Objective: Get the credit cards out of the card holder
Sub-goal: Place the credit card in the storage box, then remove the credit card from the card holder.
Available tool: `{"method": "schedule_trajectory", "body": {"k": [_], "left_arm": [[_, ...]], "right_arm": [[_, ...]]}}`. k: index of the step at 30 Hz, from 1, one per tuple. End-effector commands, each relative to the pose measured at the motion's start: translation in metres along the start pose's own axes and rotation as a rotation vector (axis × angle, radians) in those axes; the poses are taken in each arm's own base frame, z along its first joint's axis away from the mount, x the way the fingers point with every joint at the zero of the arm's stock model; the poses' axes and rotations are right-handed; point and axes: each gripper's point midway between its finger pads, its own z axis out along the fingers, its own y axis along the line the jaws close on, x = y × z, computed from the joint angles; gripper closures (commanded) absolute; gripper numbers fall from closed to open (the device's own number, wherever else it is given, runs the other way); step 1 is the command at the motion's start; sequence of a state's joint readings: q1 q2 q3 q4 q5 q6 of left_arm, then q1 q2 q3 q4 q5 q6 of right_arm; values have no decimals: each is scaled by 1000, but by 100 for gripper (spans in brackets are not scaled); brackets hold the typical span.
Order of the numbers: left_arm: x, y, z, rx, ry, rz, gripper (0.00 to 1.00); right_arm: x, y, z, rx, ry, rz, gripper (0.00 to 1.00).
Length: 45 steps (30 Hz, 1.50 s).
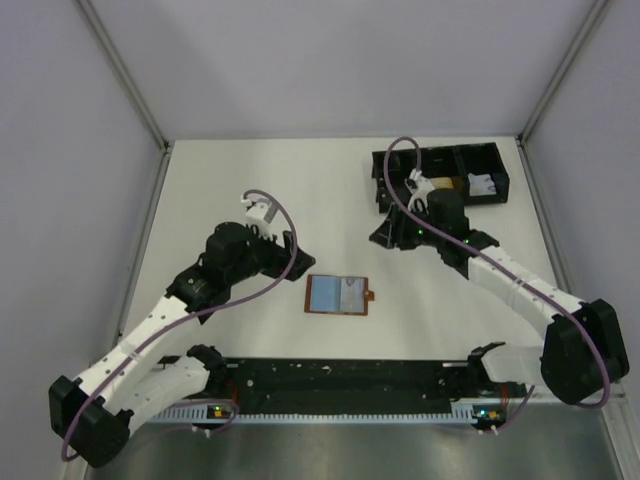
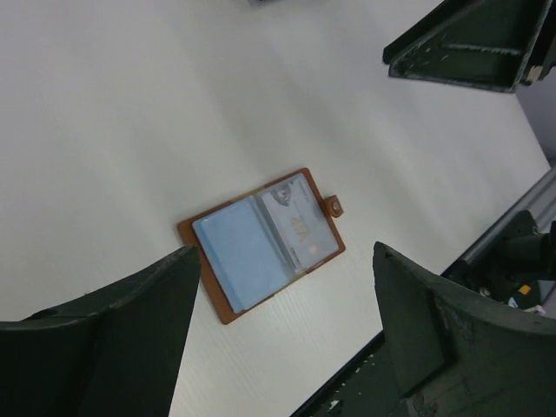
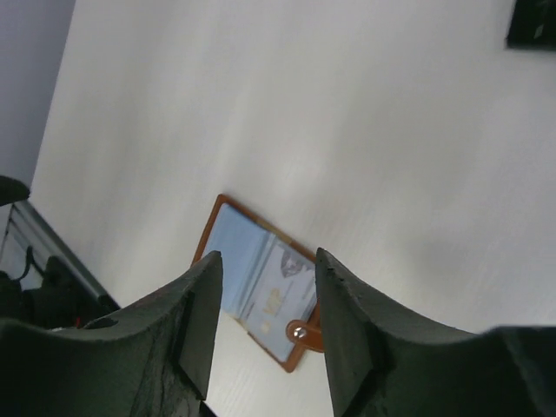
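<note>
The card holder [image 1: 337, 295] lies open and flat on the white table, brown with a snap tab [image 1: 371, 296] on its right edge. Its clear sleeves show a blue card and a pale printed card [image 2: 300, 221]. My left gripper [image 1: 289, 247] hovers up and to the left of it, fingers [image 2: 113, 334] wide open and empty. My right gripper [image 1: 386, 233] hangs above and to its right, also open with nothing between the fingers [image 3: 201, 304]. Both wrist views look down on the holder [image 3: 252, 261] from a height; neither gripper touches it.
A black three-compartment tray [image 1: 395, 165] stands at the back right, behind the right wrist, with light flat items [image 1: 482, 183] in its compartments. The black rail [image 1: 340, 380] with the arm bases runs along the near edge. Grey walls close in the sides.
</note>
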<state>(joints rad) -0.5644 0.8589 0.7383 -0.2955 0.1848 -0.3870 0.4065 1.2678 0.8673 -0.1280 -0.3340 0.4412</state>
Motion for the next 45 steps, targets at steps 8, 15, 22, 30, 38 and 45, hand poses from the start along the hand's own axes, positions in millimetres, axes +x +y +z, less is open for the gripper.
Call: {"method": "schedule_trajectory", "body": {"k": [8,15,22,30,38,45], "left_arm": [[31,-42,41,232,98,-254,21],[60,-44,67,238,217,-320,28],[85,-43,87,216,296,-343,32],[109,-37,99,187,362,-398,39],[129,-28,108,153,414,-436,50],[148,-14,110,89,446,-451,51]], "right_arm": [[79,42,5,-291,72,185,64],[107,26,16,-269,116,205,76],[122,13,33,-249,162,200,80],[150,-8,42,-172,251,227,81],[162,-11,47,-182,287,234,89],[171,-21,50,-139,320,230,93]]}}
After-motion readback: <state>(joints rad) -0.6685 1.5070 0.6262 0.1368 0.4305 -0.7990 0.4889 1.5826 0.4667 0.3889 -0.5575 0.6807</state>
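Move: The VIP card, lying in the card holder's right-hand pocket, is about 10 cm back, 7 cm left and 16 cm below the empty right hand. The empty blue pocket is some 7 cm to the left of the card; the brown snap tab is roughly 5 cm to its right and 1 cm nearer the base. From the left hand the card lies around 14 cm right, 4 cm back and 19 cm down. Down and back comes the right hand from the box side, dropping about 15 cm while its fingers nearly shut and tip steeper, until their tips meet the card's right edge at the pocket. The left hand sinks as far and swings some 9 cm right, tilting down about 35 degrees and half closing, to hover open over the holder's middle. ##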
